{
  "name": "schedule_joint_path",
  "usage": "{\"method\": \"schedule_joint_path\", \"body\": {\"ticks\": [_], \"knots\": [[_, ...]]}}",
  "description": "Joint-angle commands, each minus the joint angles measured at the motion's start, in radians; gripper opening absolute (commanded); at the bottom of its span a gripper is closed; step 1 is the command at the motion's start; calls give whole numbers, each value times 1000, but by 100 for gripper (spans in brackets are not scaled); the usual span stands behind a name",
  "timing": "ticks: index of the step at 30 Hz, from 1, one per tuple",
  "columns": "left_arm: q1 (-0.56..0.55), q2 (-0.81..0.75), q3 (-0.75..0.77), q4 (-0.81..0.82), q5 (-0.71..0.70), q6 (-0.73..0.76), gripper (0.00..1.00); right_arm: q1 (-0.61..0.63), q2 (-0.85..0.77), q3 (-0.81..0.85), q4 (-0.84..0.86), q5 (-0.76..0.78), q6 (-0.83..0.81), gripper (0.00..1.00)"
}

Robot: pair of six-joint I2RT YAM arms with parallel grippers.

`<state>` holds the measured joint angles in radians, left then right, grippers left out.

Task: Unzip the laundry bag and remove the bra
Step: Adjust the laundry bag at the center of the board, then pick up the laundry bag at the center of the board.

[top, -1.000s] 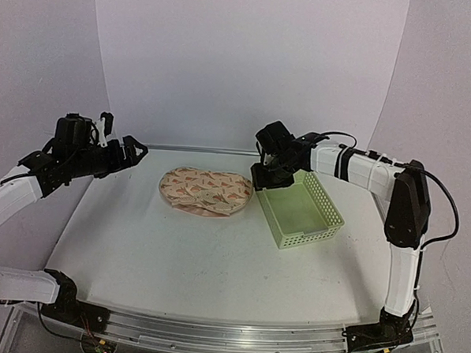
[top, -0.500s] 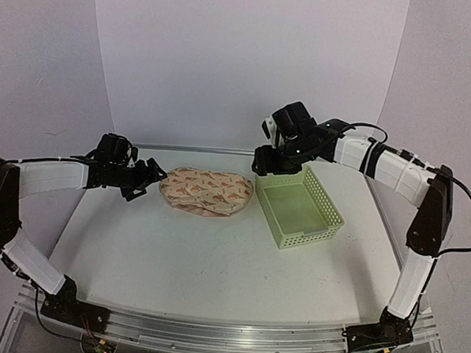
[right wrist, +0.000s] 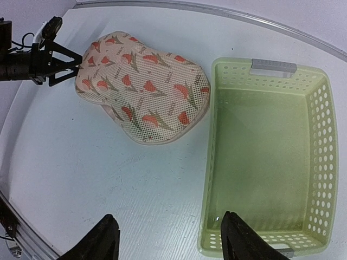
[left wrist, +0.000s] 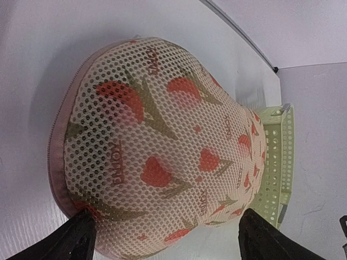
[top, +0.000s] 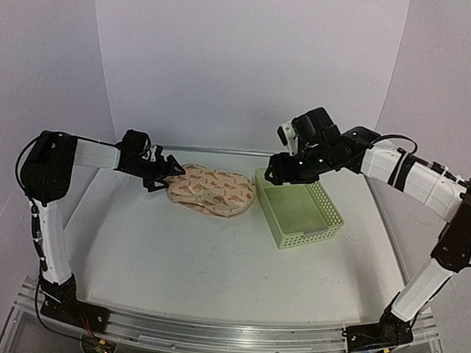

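The laundry bag (top: pixel 211 191) lies flat at the back middle of the table, beige mesh with orange-red prints, its zipper edge (left wrist: pixel 54 146) closed. My left gripper (top: pixel 166 173) is open at the bag's left end. In the left wrist view the bag (left wrist: pixel 157 151) fills the space between its spread fingers (left wrist: pixel 81 241). From the right wrist view the left gripper (right wrist: pixel 59 59) points at the bag (right wrist: pixel 143 89). My right gripper (top: pixel 277 169) hangs open and holds nothing, high over the basket's left rim and the bare table beside it (right wrist: pixel 171 238). The bra is hidden.
A pale green plastic mesh basket (top: pixel 328 209) stands right of the bag, nothing in it, with its long left rim (right wrist: pixel 209 162) close to the bag's right end. It shows behind the bag in the left wrist view (left wrist: pixel 276 157). The table's straight back edge runs just behind both.
The left arm swung in from the far left to the bag's left end. The right gripper lifted and shifted right over the basket's corner, its jaws widening.
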<state>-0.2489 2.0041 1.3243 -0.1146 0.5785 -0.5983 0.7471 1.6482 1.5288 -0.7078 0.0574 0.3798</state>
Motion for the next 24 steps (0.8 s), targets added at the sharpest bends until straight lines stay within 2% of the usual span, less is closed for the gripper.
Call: {"method": "schedule_joint_path", "body": {"ticks": [1, 11, 15, 24], "knots": [[29, 38, 92, -46, 48, 81, 92, 6, -69, -27, 20, 18, 29, 65], [44, 39, 249, -259, -76, 232, 92, 8, -74, -40, 25, 17, 39, 65], [45, 108, 357, -328, -116, 286, 93, 9, -76, -45, 27, 17, 44, 65], [50, 282, 569, -409, -107, 359, 95, 16, -95, -61, 26, 27, 56, 66]]}}
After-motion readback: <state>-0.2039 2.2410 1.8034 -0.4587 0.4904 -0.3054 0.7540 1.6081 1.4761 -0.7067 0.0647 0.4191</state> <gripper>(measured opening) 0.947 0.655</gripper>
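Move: The left hand is low at the laundry bag's left edge, fingers open. The bag's far left end, with the zip tab, lies about 10 cm ahead, 3 cm to the right and 3 cm below it; the bag's middle is some 16 cm to its right and 3 cm back. The green basket stands around 49 cm right and 9 cm back. From the right hand, that far left end is roughly 22 cm ahead, 36 cm left and 17 cm down. Forward along the bag's left side goes the left hand, about 7 cm in all and some 2 cm left, towards the far left end by the zip tab. It starts almost level, hops up around 3 cm midway and sinks again nearly to its starting height, the wrist rolling some 15 degrees so that the wide-open fingers point more steeply down, astride the bag's left edge. ##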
